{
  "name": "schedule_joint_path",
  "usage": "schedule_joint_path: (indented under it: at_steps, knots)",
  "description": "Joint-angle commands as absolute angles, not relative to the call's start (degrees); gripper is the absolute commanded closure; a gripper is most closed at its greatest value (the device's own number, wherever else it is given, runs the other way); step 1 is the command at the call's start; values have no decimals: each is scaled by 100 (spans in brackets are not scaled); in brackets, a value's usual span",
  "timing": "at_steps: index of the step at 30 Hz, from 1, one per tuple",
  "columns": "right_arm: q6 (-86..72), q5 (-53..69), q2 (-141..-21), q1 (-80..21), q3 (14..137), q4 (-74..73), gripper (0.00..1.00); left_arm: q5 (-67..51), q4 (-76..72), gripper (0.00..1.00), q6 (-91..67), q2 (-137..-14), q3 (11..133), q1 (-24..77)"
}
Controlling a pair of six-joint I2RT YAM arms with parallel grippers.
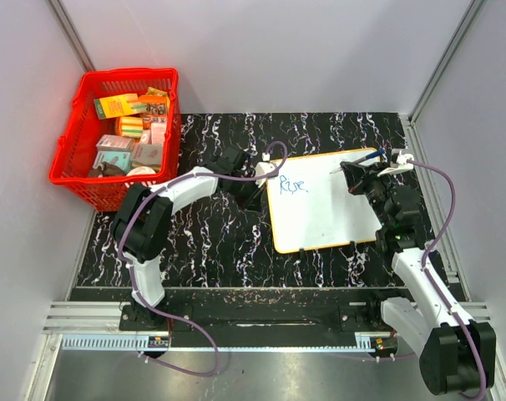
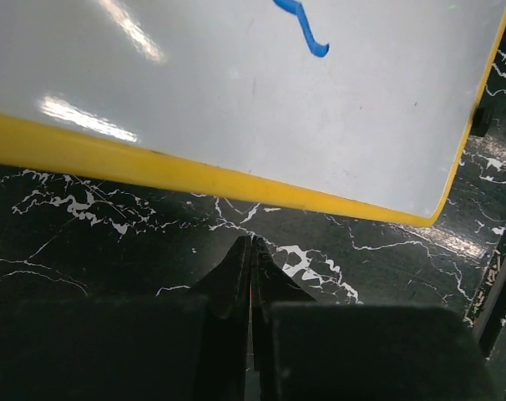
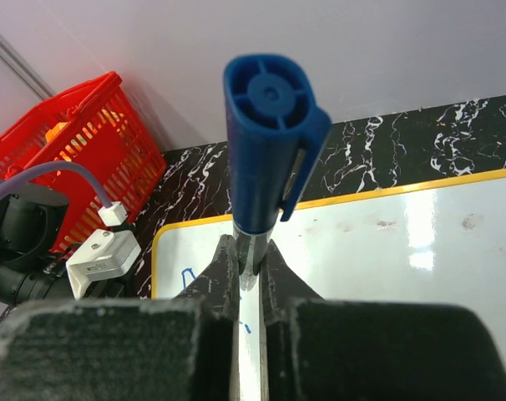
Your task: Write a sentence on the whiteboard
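Note:
The whiteboard (image 1: 324,209) lies tilted on the black marbled mat, with a thin yellow rim (image 2: 194,177). One blue handwritten word of the sentence (image 1: 293,185) sits near its upper left. A blue stroke (image 2: 307,29) shows in the left wrist view. My right gripper (image 1: 353,177) hovers over the board's upper right, shut on a marker (image 3: 265,125) with a blue cap, which stands up between the fingers (image 3: 249,251). My left gripper (image 1: 257,195) is shut and empty beside the board's left edge, its tips (image 2: 253,244) over the mat just short of the rim.
A red basket (image 1: 119,138) with several small boxes stands at the back left, also seen as the red basket (image 3: 78,142) in the right wrist view. Purple cables loop over both arms. White walls close in the mat (image 1: 203,242) on three sides.

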State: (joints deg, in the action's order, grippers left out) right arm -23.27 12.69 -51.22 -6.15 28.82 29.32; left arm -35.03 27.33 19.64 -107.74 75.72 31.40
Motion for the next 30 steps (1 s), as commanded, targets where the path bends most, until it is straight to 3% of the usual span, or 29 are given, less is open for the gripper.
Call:
schedule_joint_path:
  at_steps: [1, 3, 4, 7, 10, 11, 17, 30]
  knots:
    - [-2233, 1354, -4949, -598, 2909, 3076, 100, -3095, 2610, 94, 2092, -10354, 7497, 3129]
    - [-2206, 1327, -4904, -598, 2901, 3015, 100, -2490, 2427, 69, 1952, -10082, 7375, 3103]
    - [-2215, 1327, -4896, -606, 2900, 3006, 100, -2183, 2295, 45, 1803, -9829, 7174, 3050]
    - [-2276, 1353, -4922, -606, 2848, 3076, 100, -1645, 1610, 22, 1162, -9336, 6543, 2814]
    - [-2320, 1371, -4966, -606, 2830, 3094, 100, -1731, 749, 12, 266, -8703, 6048, 2585]
    - [-2320, 1397, -4975, -606, 2830, 3102, 100, -2262, 547, 9, 46, -8553, 5821, 2532]
    - [-2241, 1380, -4861, -598, 2856, 2954, 100, -4243, -1350, 8, -2019, -8797, 5214, 2408]
    - [-2171, 1362, -4702, -606, 2848, 2830, 100, -5133, -5900, 11, -4989, -10282, 4606, 2382]
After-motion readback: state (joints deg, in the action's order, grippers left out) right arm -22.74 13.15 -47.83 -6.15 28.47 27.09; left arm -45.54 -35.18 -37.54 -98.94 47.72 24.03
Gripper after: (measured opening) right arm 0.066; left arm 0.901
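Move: The whiteboard's left edge, where my left fingers are headed, is about 3 cm to the right of my left hand, 1 cm ahead and some 9 cm above. The written word stands roughly 9 cm right, 3 cm ahead and 11 cm up; the marker tip about 17 cm right, 3 cm ahead and 17 cm up. From my right hand, that left edge lies some 19 cm left, 3 cm back and 11 cm below. I open my shut left fingers almost fully while swinging the hand about 6 cm left, away from the whiteboard, and up. Then I bring it back right some 7 cm towards the board's left edge, ending about 7 cm higher than at first, the wrist turning so the fingers go from slanting down to nearly level, pointing right at the edge. My right hand keeps the marker nearly still. ##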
